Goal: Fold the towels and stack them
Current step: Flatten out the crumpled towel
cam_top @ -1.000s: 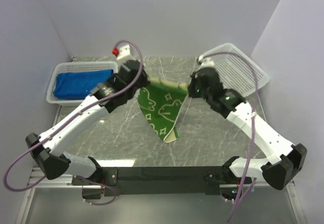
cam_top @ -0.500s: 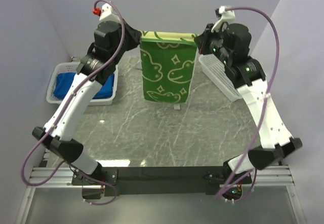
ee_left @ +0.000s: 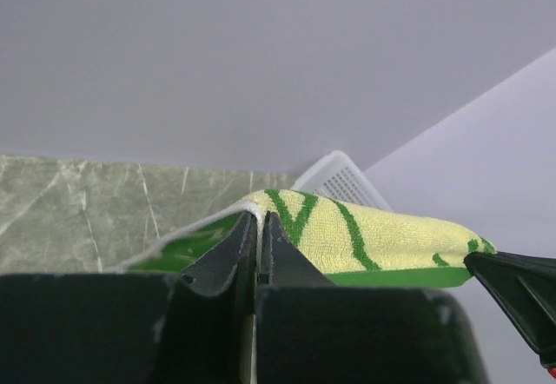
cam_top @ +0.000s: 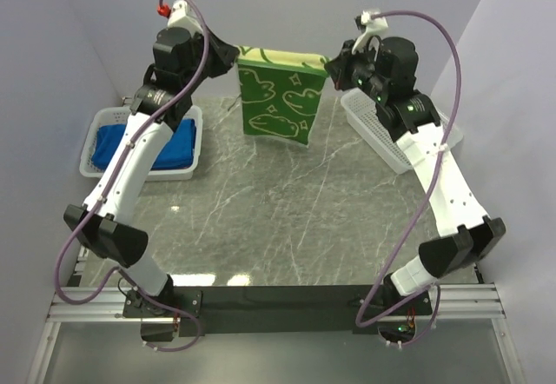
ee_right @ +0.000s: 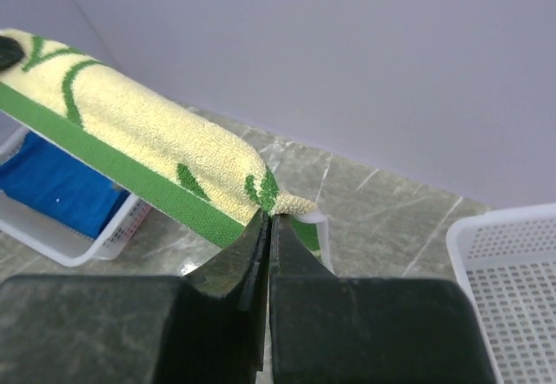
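A pale yellow towel with green motifs point(cam_top: 280, 102) hangs high over the far part of the table, its green side facing the camera and its yellow edge stretched taut along the top. My left gripper point(cam_top: 236, 56) is shut on its left top corner point(ee_left: 287, 215). My right gripper point(cam_top: 330, 64) is shut on the right top corner point(ee_right: 269, 195). The cloth's lower edge hangs free above the marble. Folded royal blue towels point(cam_top: 143, 145) lie in the left basket point(cam_top: 94, 168).
A white lattice basket point(cam_top: 382, 136) stands tilted at the back right, partly behind my right arm. The left basket sits against the left wall. Grey walls close the back and both sides. The marble table point(cam_top: 287, 219) stretches in front of the hanging cloth.
A second ago the towel hung bunched low between the grippers. Both arms have risen and moved toward the back wall, pulling it flat; since half a second ago it has swung a little farther back.
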Motion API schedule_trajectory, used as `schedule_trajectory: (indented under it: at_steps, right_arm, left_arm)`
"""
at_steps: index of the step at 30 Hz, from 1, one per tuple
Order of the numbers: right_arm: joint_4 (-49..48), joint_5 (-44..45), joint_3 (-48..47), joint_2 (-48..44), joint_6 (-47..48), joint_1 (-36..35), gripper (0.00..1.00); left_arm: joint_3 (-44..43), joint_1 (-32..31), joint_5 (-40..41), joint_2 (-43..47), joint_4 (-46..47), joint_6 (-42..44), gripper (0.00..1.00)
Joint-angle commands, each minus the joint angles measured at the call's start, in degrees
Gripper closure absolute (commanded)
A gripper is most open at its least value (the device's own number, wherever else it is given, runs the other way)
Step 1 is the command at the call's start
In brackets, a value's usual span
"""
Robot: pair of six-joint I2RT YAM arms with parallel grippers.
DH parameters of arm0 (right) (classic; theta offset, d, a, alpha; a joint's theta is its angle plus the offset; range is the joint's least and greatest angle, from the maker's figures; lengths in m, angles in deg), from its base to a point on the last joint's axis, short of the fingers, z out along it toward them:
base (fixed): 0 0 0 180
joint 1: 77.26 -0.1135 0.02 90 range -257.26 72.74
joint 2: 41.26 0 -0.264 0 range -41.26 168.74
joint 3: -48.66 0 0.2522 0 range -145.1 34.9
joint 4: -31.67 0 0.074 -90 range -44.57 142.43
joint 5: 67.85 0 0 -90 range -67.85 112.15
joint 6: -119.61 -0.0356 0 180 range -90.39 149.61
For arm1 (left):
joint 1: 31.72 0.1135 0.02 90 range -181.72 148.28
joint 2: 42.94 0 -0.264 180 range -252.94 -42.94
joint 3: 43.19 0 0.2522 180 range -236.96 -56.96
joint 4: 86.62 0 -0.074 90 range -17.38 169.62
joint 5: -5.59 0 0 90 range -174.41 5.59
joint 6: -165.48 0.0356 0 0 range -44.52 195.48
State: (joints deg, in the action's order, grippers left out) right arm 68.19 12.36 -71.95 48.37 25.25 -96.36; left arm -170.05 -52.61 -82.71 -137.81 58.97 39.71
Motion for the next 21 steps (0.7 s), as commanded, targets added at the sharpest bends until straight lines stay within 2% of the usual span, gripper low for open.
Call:
schedule_trajectory:
  at_steps: [1,2,4,11,15,17,21]
  right_arm:
    - [-1.7,3.5,7.2,-6.5,2.1,3.1,1.00]
    - [-3.1,2.5,9.9,-9.2,1.6,3.2,1.00]
    - [-3.7,2.0,16.9,-13.0,-0.5,3.2,1.00]
    - [0.0,-3.4,27.8,-21.7,-7.0,3.0,1.00]
    - [1.8,-7.2,37.6,-28.8,-11.8,2.8,1.00]
    - [4.4,-8.3,40.0,-32.9,-13.0,2.7,1.00]
    - [10.0,-10.1,40.1,-38.4,-13.2,2.5,1.00]
  left_arm:
    - [6.0,3.0,1.0,7.1,4.3,0.9,0.99]
    - [12.5,3.0,0.6,10.3,5.9,-0.3,0.99]
    - [19.0,3.0,0.2,13.0,6.0,-1.7,0.99]
    - [31.2,3.0,-3.5,25.4,2.9,-6.4,0.99]
    - [39.3,2.8,-6.1,32.8,-1.1,-8.7,0.99]
    - [43.9,2.8,-6.3,37.6,-2.6,-9.3,0.99]
    - [46.6,2.8,-7.5,44.2,-7.0,-9.7,0.99]
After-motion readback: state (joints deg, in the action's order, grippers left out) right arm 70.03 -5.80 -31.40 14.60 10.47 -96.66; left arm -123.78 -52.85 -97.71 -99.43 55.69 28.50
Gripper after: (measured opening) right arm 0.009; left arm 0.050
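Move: Below the two raised hands, which already hold the green-and-yellow towel's upper corners, lies the bare table middle: from the left hand about 10 cm back, 10 cm right and 46 cm down; from the right hand about 8 cm back, 12 cm left and 44 cm down. The left basket stands some 31 cm left of the left hand, 5 cm farther out and 42 cm lower; the right basket is about 26 cm right of the right hand, 14 cm farther out and 40 cm lower. Drawing the stretched towel back and down together, both arms go about 18 cm towards their bases and 10 cm lower, sinking steeply at first, then mostly pulling back over the table middle. The wrists tip down some 15 degrees and turn inward towards each other by as much, the fingers keeping their pinch on the two corners. ##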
